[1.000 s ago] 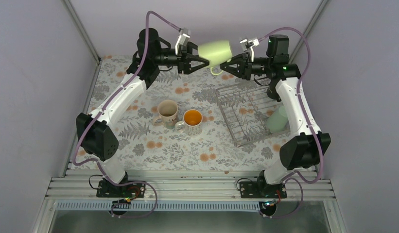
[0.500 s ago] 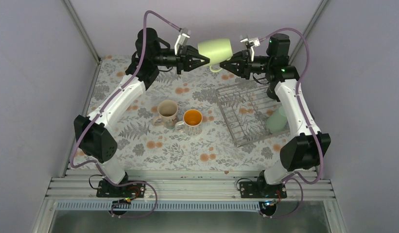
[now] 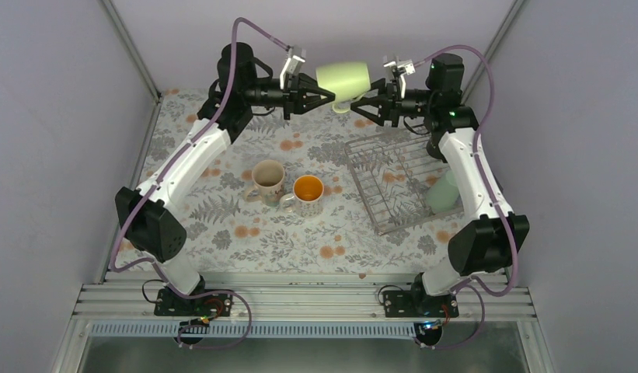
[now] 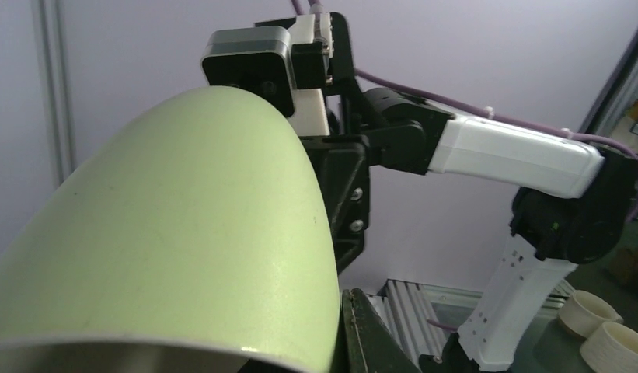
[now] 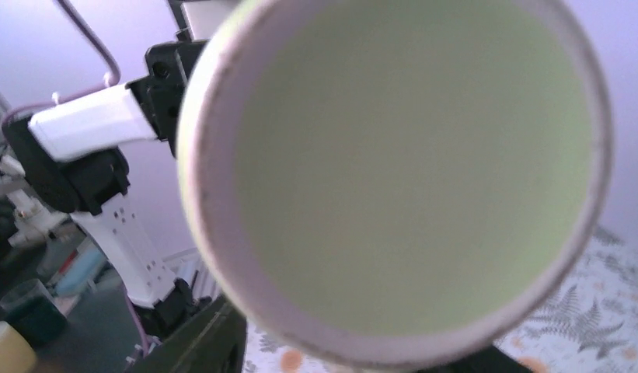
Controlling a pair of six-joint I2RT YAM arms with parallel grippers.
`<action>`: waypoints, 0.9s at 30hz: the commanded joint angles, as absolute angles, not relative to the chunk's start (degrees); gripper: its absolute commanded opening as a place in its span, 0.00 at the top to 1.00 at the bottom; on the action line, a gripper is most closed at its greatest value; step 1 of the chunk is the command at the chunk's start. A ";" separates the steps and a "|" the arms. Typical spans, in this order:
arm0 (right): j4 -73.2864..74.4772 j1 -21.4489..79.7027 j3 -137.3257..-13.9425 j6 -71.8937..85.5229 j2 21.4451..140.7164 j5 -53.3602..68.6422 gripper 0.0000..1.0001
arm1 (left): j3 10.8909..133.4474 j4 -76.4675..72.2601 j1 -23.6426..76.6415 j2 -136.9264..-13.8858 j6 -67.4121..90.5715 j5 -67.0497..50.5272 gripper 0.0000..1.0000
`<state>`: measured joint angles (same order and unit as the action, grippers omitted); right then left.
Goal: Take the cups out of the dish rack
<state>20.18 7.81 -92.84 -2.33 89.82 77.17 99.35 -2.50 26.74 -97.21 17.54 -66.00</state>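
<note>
A pale green mug [image 3: 343, 78] hangs on its side in the air at the back of the table, between my two grippers. My left gripper [image 3: 325, 95] is shut on its rim; in the left wrist view the mug's wall [image 4: 183, 233] presses against one finger [image 4: 374, 334]. My right gripper [image 3: 362, 101] sits at the mug's other end by the handle, open. The mug's base [image 5: 409, 155] fills the right wrist view, with a finger [image 5: 199, 342] below it. The dish rack [image 3: 364, 186] lies on the right with a green tumbler [image 3: 444, 193] in it.
A cream patterned mug [image 3: 267, 180] and a patterned mug with an orange inside [image 3: 307, 193] stand upright mid-table on the floral cloth [image 3: 245, 233]. Grey walls close in the back and both sides. Both arm bases sit on the near rail.
My left gripper has closed on the mug's rim. My right gripper's jaws have parted. The mug has risen slightly.
</note>
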 commanded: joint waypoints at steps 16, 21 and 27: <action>58.09 5.68 -105.13 -23.34 93.15 43.42 0.13 | 129.27 45.65 15.58 -94.90 -23.02 -41.62 0.98; 59.42 3.72 -104.26 -24.94 93.32 35.31 0.10 | 133.98 60.82 10.73 -94.83 -36.00 -29.52 0.98; 61.02 3.50 -104.13 -26.46 92.17 29.48 0.10 | 118.41 67.19 5.33 -88.58 -48.67 -17.62 0.98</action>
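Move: The left hand holds the green cup; open table for it lies about 22 cm to its left, 3 cm ahead and 45 cm below. From that hand the beige mug stands some 14 cm left and 2 cm back, the orange-lined mug 4 cm left and 5 cm back, both about 41 cm down. From the right hand the dark cup lies roughly 27 cm right, 8 cm ahead, and the mint cup 27 cm right, 5 cm back, both some 37 cm lower. The right fingers, already parting, open wide and come free of the green cup, and that hand draws off down and to the right by about 10 cm each, and some 6 cm forward over the rack, its fingers tipping down and swinging clockwise towards forward. The left hand keeps its grip on the green cup and, slowly at first, then fast, carries it some 20 cm left and 6 cm forward, rising about 6 cm and sinking most of that again, while the wrist swings the fingers from pointing right round counter-clockwise to forward-right and somewhat down. ##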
